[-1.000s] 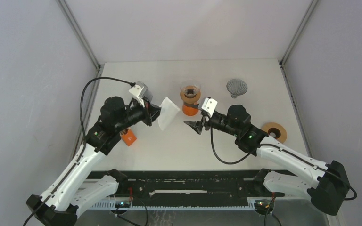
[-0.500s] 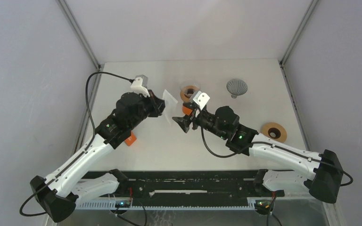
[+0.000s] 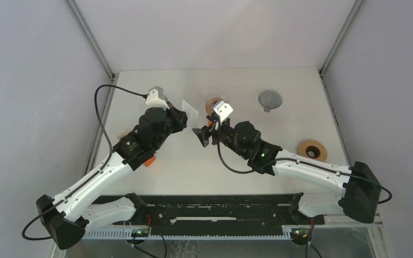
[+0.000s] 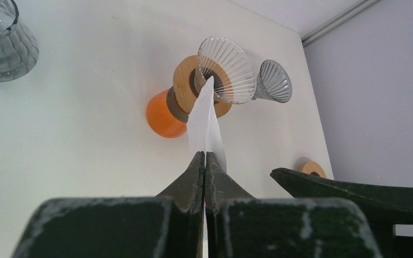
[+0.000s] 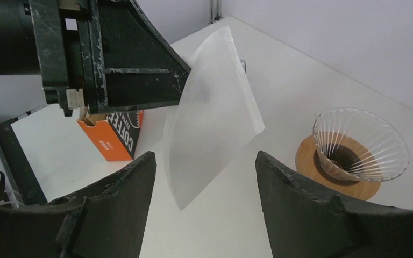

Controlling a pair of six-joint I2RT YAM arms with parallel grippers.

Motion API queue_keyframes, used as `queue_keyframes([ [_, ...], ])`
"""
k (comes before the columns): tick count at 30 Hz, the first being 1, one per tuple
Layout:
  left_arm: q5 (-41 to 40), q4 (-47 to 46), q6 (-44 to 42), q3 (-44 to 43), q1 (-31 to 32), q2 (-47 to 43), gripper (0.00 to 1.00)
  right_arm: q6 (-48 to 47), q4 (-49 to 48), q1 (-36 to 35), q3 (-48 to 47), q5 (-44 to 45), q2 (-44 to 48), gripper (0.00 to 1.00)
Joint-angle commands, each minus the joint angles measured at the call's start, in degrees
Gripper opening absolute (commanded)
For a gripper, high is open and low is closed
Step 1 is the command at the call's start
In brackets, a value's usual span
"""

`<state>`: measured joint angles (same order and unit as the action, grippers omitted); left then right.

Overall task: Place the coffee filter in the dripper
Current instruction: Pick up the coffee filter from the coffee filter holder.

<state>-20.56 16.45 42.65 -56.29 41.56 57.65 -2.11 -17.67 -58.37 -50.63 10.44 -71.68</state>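
The white paper coffee filter (image 3: 190,112) hangs in the air, pinched at one edge by my left gripper (image 3: 180,117), which is shut on it. In the left wrist view the filter (image 4: 204,123) stands edge-on above the closed fingertips of that gripper (image 4: 205,156), pointing at the dripper (image 4: 226,70), a clear ribbed glass cone on a wooden collar and an orange base. My right gripper (image 5: 204,158) is open; the filter (image 5: 212,118) floats just beyond its spread fingers, untouched. The dripper (image 5: 361,142) is at the right of the right wrist view. From above, the dripper (image 3: 213,103) is partly hidden behind the right wrist.
A grey ribbed cone (image 3: 270,99) stands at the back right, and a wooden ring (image 3: 312,150) lies on the table at the right. An orange filter box (image 3: 149,160) lies under the left arm. A glass vessel (image 4: 0,37) shows far left in the left wrist view.
The left gripper has carried the filter back, toward the dripper. The right gripper has moved left and back, up to the filter, staying open.
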Motion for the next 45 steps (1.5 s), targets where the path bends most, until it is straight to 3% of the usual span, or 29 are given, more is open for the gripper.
queue_keyframes([
  [1, -3.5, -1.3, 2.5, -3.7, 1.0, 0.4, 0.00, 1.5, -4.9, -1.1, -3.2, 1.8, -0.9, 0.76],
  [20, -3.8, -1.4, 2.4, -4.2, 1.8, 0.8, 0.00, -3.1, -7.3, -2.0, -4.6, 10.9, -6.1, 0.72],
  [27, -3.5, -1.4, 2.7, -4.4, 1.8, 1.2, 0.00, -5.2, -7.5, -2.4, -4.6, 16.2, -6.9, 0.61],
  [33, -3.2, -1.8, 3.1, -4.6, 1.9, 1.9, 0.00, -5.5, -7.3, -2.6, -5.1, 15.0, -7.7, 0.55],
  [39, -2.6, -2.0, 3.1, -5.2, 2.0, 2.7, 0.00, -6.4, -6.5, -2.6, -5.9, 16.2, -9.1, 0.42],
  [45, -2.1, -2.1, 2.5, -5.8, 2.0, 3.4, 0.00, -7.2, -4.6, -1.9, -6.7, 15.8, -8.6, 0.10],
])
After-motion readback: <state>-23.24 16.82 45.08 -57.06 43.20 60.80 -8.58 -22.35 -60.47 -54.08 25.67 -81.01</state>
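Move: The paper filter in my left fingers has its middle about 5 cm ahead of my open right hand and 3 cm to its left, about level. From my left hand, the filter's middle sits roughly 3 cm ahead and 3 cm right, hanging slightly below. The dripper stands some 16 cm ahead of my right hand, 6 cm to its right and 9 cm lower; the orange carafe is directly under it, about 20 cm below my hand. I bring my right hand forward about 4 cm to the filter's free edge, first drifting slightly left and back again, and sink about 2 cm, turning some 13 degrees clockwise. Its wide-open fingers close and pinch that edge just to the right of my left fingertips. My left hand keeps its grip and eases about 1 cm down and right. ##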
